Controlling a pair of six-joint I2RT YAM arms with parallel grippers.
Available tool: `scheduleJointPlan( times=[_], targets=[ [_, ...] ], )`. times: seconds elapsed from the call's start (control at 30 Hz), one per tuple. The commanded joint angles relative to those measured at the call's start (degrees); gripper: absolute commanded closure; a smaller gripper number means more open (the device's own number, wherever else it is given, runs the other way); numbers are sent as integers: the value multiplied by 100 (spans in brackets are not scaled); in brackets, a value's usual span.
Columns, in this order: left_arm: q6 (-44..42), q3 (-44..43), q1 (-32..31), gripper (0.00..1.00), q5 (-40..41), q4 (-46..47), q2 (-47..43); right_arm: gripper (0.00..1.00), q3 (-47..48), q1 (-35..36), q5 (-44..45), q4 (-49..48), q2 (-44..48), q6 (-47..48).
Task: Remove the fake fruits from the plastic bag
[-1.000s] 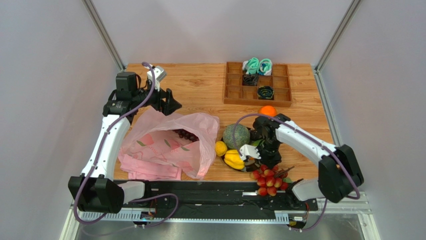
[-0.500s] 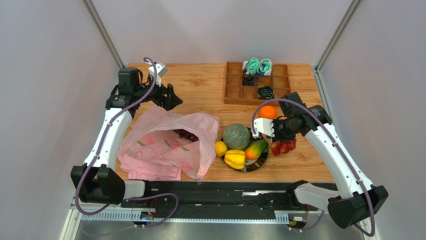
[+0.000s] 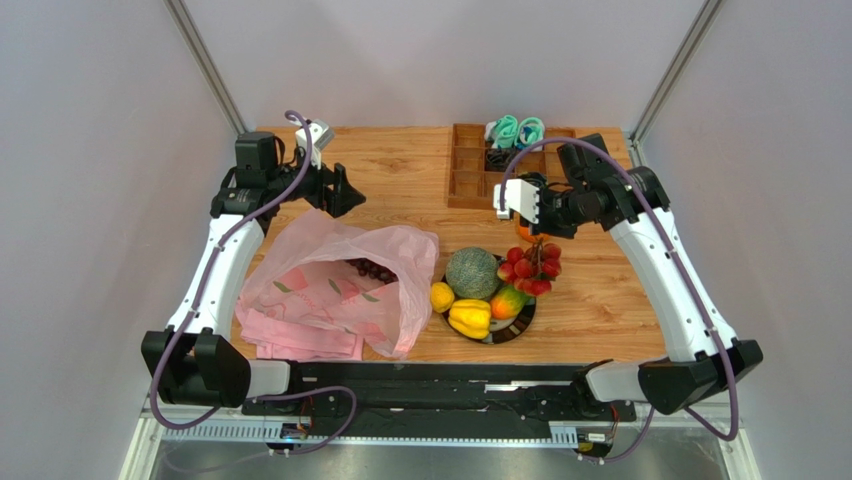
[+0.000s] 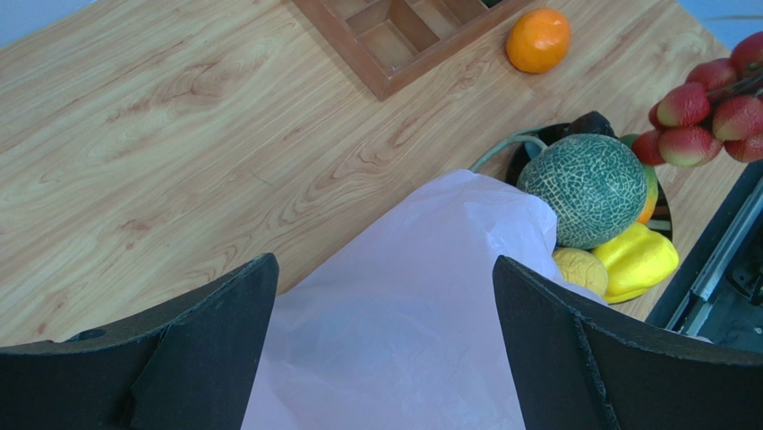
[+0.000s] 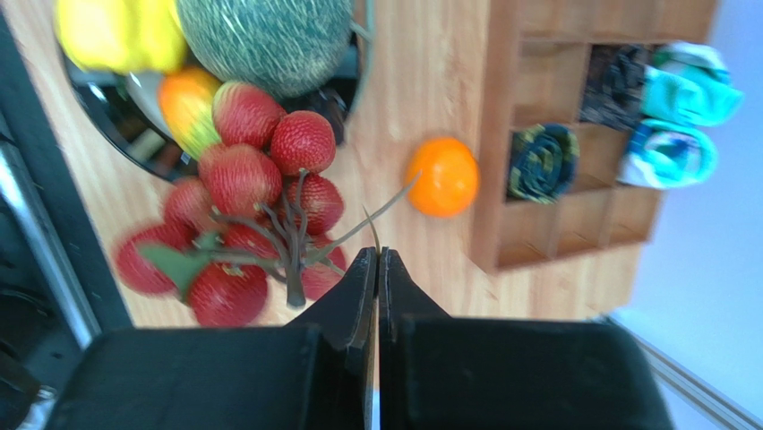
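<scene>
The pink plastic bag (image 3: 340,285) lies crumpled at the left, its mouth facing right, with dark purple grapes (image 3: 370,268) just inside. My left gripper (image 3: 345,195) hovers open over the bag's far edge (image 4: 403,305), touching nothing. A netted melon (image 3: 472,272), a lemon (image 3: 442,296) and a yellow lobed piece (image 3: 470,318) rest on a dark plate (image 3: 517,331). My right gripper (image 5: 376,255) is shut on the thin stem of the red berries (image 5: 251,224). The bunch (image 3: 530,268) hangs over the plate's far right side. An orange (image 5: 441,176) sits on the table beyond.
A wooden compartment tray (image 3: 470,180) with teal and dark items stands at the back right, close to the right gripper. An orange-green fruit (image 3: 508,300) also lies on the plate. A black rail (image 3: 430,385) runs along the near edge.
The right arm has carried the red berries from the near table edge up and back, and they now hang over the plate. The left gripper has barely moved.
</scene>
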State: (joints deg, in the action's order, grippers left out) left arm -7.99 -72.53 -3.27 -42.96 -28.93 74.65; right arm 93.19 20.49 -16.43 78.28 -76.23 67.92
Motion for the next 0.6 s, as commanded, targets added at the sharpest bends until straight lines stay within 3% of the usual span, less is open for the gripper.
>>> scheduleJointPlan(
  times=[0.0, 0.57],
  targets=[
    [-53, -156, -7, 1, -11, 63, -223, 100, 297, -1, -861, -163, -173, -718],
    [-54, 108, -7, 1, 51, 36, -469, 100, -1215, 385, -1671, -849, 11, -1510]
  ],
)
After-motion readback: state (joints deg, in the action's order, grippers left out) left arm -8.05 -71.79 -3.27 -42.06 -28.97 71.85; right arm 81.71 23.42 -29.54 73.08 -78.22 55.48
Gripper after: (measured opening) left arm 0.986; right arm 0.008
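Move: My right hand still holds the red fruit bunch by its stem, high over the table. From that hand the middle of the black plate is about 6 cm back, 9 cm left and 25 cm down. The melon is some 13 cm left and 1 cm back, the mango 6 cm left and 7 cm back, and the orange 10 cm straight ahead, all roughly 20 cm below. From my idle left hand the plate is about 15 cm back and 30 cm right. Keeping the stem pinched, I carry the bunch with my right hand left and down towards the plate. The leftward travel comes first, then I sink faster and draw back; in all about 5 cm left, 6 cm down and 3 cm back. Meanwhile the wrist tilts some 20 degrees, so the fingertips swing back and left towards the plate. ##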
